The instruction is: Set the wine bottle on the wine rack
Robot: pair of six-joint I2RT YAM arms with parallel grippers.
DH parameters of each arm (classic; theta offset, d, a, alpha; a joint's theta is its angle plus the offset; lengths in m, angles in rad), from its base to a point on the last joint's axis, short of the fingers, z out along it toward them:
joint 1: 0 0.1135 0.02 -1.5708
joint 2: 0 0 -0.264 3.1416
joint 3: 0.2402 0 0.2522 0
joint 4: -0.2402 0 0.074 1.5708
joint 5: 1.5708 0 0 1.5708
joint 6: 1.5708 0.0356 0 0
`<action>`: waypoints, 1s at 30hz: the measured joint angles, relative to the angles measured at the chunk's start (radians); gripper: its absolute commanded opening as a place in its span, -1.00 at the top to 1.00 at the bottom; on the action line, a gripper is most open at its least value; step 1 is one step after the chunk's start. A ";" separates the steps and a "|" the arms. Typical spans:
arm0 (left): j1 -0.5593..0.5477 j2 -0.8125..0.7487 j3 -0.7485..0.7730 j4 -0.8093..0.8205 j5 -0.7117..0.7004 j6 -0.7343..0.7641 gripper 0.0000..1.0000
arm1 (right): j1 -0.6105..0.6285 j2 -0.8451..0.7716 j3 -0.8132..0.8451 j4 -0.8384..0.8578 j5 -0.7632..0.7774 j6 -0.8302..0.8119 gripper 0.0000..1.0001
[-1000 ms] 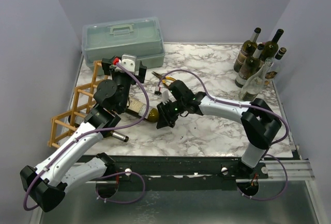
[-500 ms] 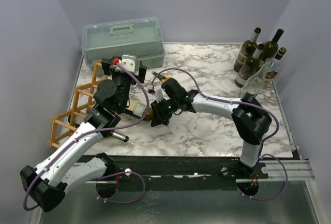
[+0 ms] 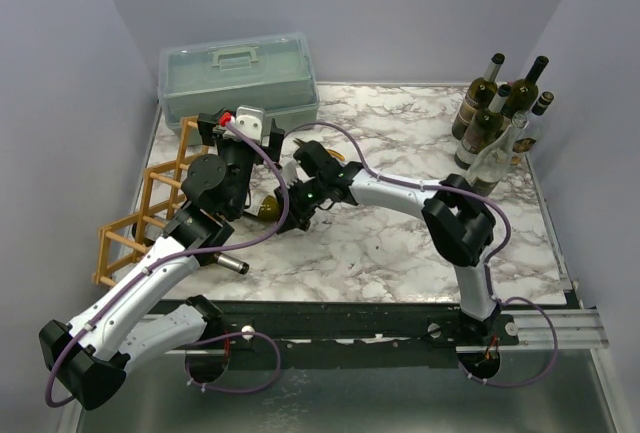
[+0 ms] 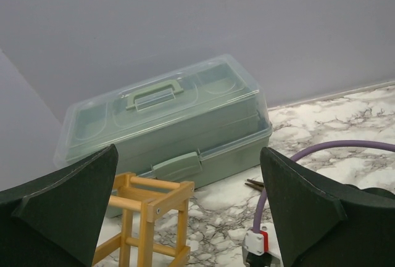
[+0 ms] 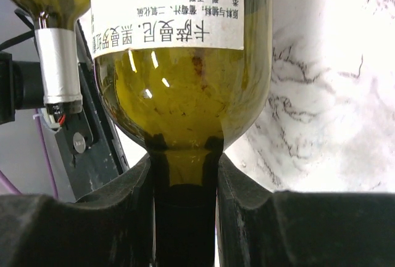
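Observation:
An olive-green wine bottle (image 5: pixel 179 88) with a white label lies on its side, held low over the marble. My right gripper (image 5: pixel 184 168) is shut on its neck, one black finger on each side. From above, the right gripper (image 3: pixel 292 205) is at table centre-left. Only a bit of the wine bottle (image 3: pixel 268 211) shows there, and the rest is hidden under my left arm. The wine rack (image 3: pixel 150 193), a lattice of orange-tan sticks, stands at the left edge, and its corner (image 4: pixel 151 208) shows in the left wrist view. My left gripper (image 4: pixel 188 156) is open and empty, raised beside the rack (image 3: pixel 238 138).
A pale green toolbox (image 3: pixel 238 78) with a clear lid sits at the back left, behind the rack (image 4: pixel 166 122). Several upright bottles (image 3: pixel 500 118) stand in the back right corner. A small orange-handled tool (image 3: pixel 312 151) lies near the toolbox. Purple cables loop over both arms.
My right arm has carried the wine bottle leftwards, so more of it is now tucked beneath the left arm, nearer the rack. The left arm has stayed still.

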 measured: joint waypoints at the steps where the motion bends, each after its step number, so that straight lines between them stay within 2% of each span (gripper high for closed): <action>1: 0.000 0.000 0.000 0.000 0.000 0.000 -0.97 | 0.001 0.015 0.023 -0.011 -0.001 -0.005 0.99; 28: 0.000 -0.003 -0.007 0.001 0.023 0.000 -0.96 | 0.012 0.308 0.454 -0.140 -0.040 -0.071 0.99; 30: 0.001 -0.003 -0.007 0.001 0.023 0.000 -0.96 | 0.014 0.325 0.478 -0.140 -0.043 -0.068 0.94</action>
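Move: I hold the wine bottle by its neck in my right hand, with the bottle's base leading towards the wine rack. The rack's middle bays lie about 20 cm to my left, some 6 cm ahead and slightly lower. The racked bottle lies roughly 24 cm left and 8 cm back. The pliers lie about 14 cm ahead and 7 cm to my right, on the table. From my left hand, waiting open overhead, those bays are about 12 cm left, 3 cm back and 34 cm below. Keeping my right fingers pinched on the bottle's neck, I carry it base-first to the left and forward, nearly level, some 8 cm towards the rack's middle bays. I swing the wrist only slightly counter-clockwise, about 5 degrees, so that the slanting bottle passes forward of the racked bottle. ##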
